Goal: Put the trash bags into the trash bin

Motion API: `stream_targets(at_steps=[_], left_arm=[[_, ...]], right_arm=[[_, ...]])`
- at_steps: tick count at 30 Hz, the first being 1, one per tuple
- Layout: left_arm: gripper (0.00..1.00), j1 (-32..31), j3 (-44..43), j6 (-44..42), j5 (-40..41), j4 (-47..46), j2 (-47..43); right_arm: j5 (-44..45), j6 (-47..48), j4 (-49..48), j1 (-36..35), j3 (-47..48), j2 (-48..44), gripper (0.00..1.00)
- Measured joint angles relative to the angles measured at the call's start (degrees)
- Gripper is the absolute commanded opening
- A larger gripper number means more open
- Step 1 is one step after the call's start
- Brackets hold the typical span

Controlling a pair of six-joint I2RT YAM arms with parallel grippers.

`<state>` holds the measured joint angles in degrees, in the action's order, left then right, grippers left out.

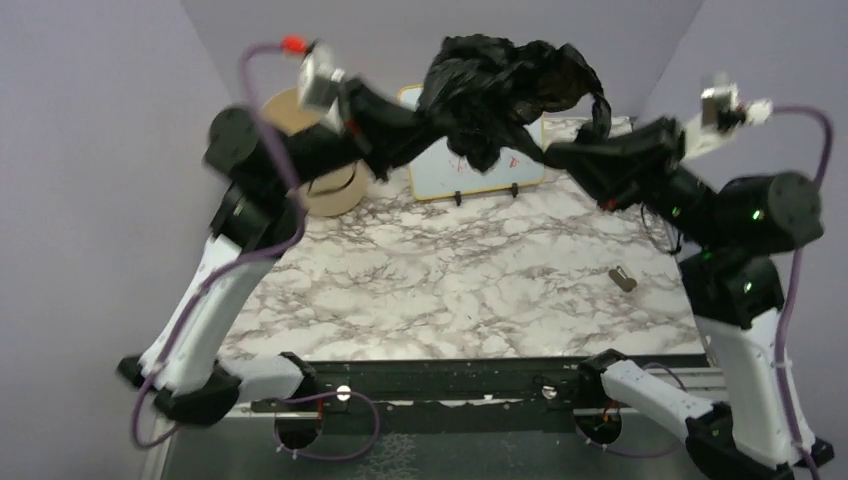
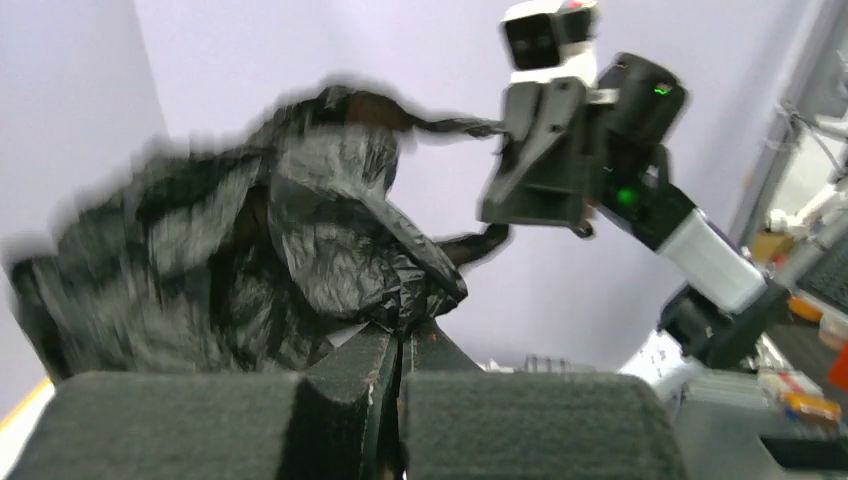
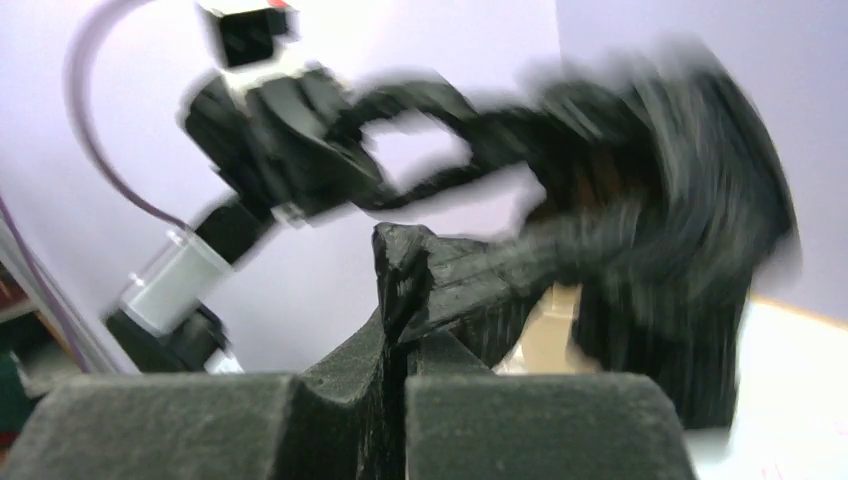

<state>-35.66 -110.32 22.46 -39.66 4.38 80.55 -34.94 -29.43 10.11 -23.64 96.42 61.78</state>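
Observation:
A crinkly black trash bag (image 1: 500,85) hangs in the air over the back of the table, stretched between both grippers. My left gripper (image 1: 425,125) is shut on the bag's left edge; in the left wrist view the bag (image 2: 250,250) bunches out of the closed left gripper (image 2: 405,335). My right gripper (image 1: 550,155) is shut on the bag's right edge, and the right wrist view shows a twisted strip of bag (image 3: 650,200) pinched in the right gripper (image 3: 400,330). The beige trash bin (image 1: 340,192) stands at the back left, mostly hidden behind my left arm. A sliver of the bin (image 3: 555,330) shows under the bag.
A whiteboard (image 1: 440,175) with red writing stands at the back, behind the hanging bag. A small dark object (image 1: 622,279) lies on the marble tabletop (image 1: 450,290) near my right arm. Purple walls close in the left, right and back sides.

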Motion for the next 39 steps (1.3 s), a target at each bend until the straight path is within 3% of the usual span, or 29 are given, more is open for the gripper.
stream_targets(at_steps=[3, 6, 8, 10, 11, 13, 15, 18, 19, 21, 22, 24, 26, 28, 31, 33, 36, 39], left_arm=[[0.0, -0.5, 24.0, -0.9, 1.0, -6.8, -17.6], [0.0, -1.0, 51.6, 2.6, 4.6, -14.3, -27.3], [0.0, -1.1, 69.4, 8.6, 6.1, -16.7, -22.9], [0.0, -1.2, 78.1, 12.2, 6.8, -13.0, -13.2], [0.0, -1.5, 79.8, 13.1, 6.9, -6.8, -8.6], [0.0, -2.5, 76.1, 12.2, 7.0, 1.0, -7.5], [0.0, -3.3, 63.7, 9.0, 7.4, 6.7, -7.0], [0.0, -3.3, 32.5, 2.7, 8.0, 8.3, -3.9], [0.0, -3.3, 23.5, 1.5, 8.1, 8.0, -3.1], [0.04, -3.3, 14.2, -0.8, 8.3, 2.7, -4.7], [0.04, -3.5, 14.2, -1.6, 8.7, -0.3, -7.6], [0.01, -3.7, 23.5, -2.8, 9.8, -7.2, -18.3], [0.0, -4.2, 38.4, -2.3, 11.5, -13.6, -29.2], [0.0, -4.3, 51.8, -0.8, 13.4, -18.0, -34.1], [0.0, -4.5, 72.5, 5.2, 16.1, -19.4, -27.5], [0.0, -4.4, 81.6, 8.4, 17.7, -11.6, -16.0], [0.0, -4.8, 80.8, 8.1, 18.1, 0.7, -12.9], [0.02, -5.1, 59.1, 4.0, 18.0, 8.2, -12.0]], right_arm=[[3.4, -0.3, -1.9, -0.3, -20.2, -12.9, 0.01], [5.0, -3.4, -2.0, -0.3, -42.7, -12.2, 0.01], [6.3, -6.3, 2.4, -0.2, -55.3, -4.9, 0.01], [8.0, -7.3, 10.5, 0.0, -60.6, -1.3, 0.02], [8.5, -7.3, 14.0, 0.0, -59.8, -1.4, 0.02], [9.0, -5.6, 18.6, -0.1, -49.2, -0.4, 0.02], [8.9, -2.8, 18.3, -0.1, -31.6, 4.0, 0.02], [8.5, 1.2, 17.0, 0.0, -4.3, 9.9, 0.04], [8.3, 2.4, 14.1, 0.1, 1.5, 10.2, 0.05], [8.0, 4.2, 7.6, 0.1, 3.5, 5.6, 0.07], [7.9, 5.2, 4.2, 0.1, -0.5, -0.1, 0.07], [8.4, 6.1, 0.8, 0.1, -10.6, -9.9, 0.03], [9.7, 6.0, -2.9, 0.0, -23.6, -19.3, 0.01], [10.9, 4.7, -3.1, -0.1, -36.9, -21.5, 0.01], [11.8, 2.1, 2.0, 0.0, -53.4, -10.0, 0.01], [12.0, 0.8, 9.6, 0.3, -59.3, -1.5, 0.02], [11.6, 1.0, 18.2, 0.3, -53.5, -1.8, 0.02], [10.8, 3.8, 18.6, 0.1, -30.6, 0.1, 0.02]])
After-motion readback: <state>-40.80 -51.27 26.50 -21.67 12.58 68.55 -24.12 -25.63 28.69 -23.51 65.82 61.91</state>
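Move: Between the raised hands, the black trash bag is already gripped by both and billows over them: its middle is about 5 cm ahead, 6 cm right and 5 cm above the left hand, and about 7 cm ahead, 4 cm left and 6 cm above the right. The bin stands some 29 cm ahead, 27 cm left and 47 cm below the left hand; the whiteboard is about 34 cm ahead, 7 cm right and 45 cm below it. Shaking the trash bag out between them, both hands keep their pinch and whip down about 50 cm, swing back up nearly to starting height, plunge as far again, then begin rising. Each wrist rolls forward and down some 70 degrees on the first downstroke, nearly unrolls at the top, and rolls over again on the second. ##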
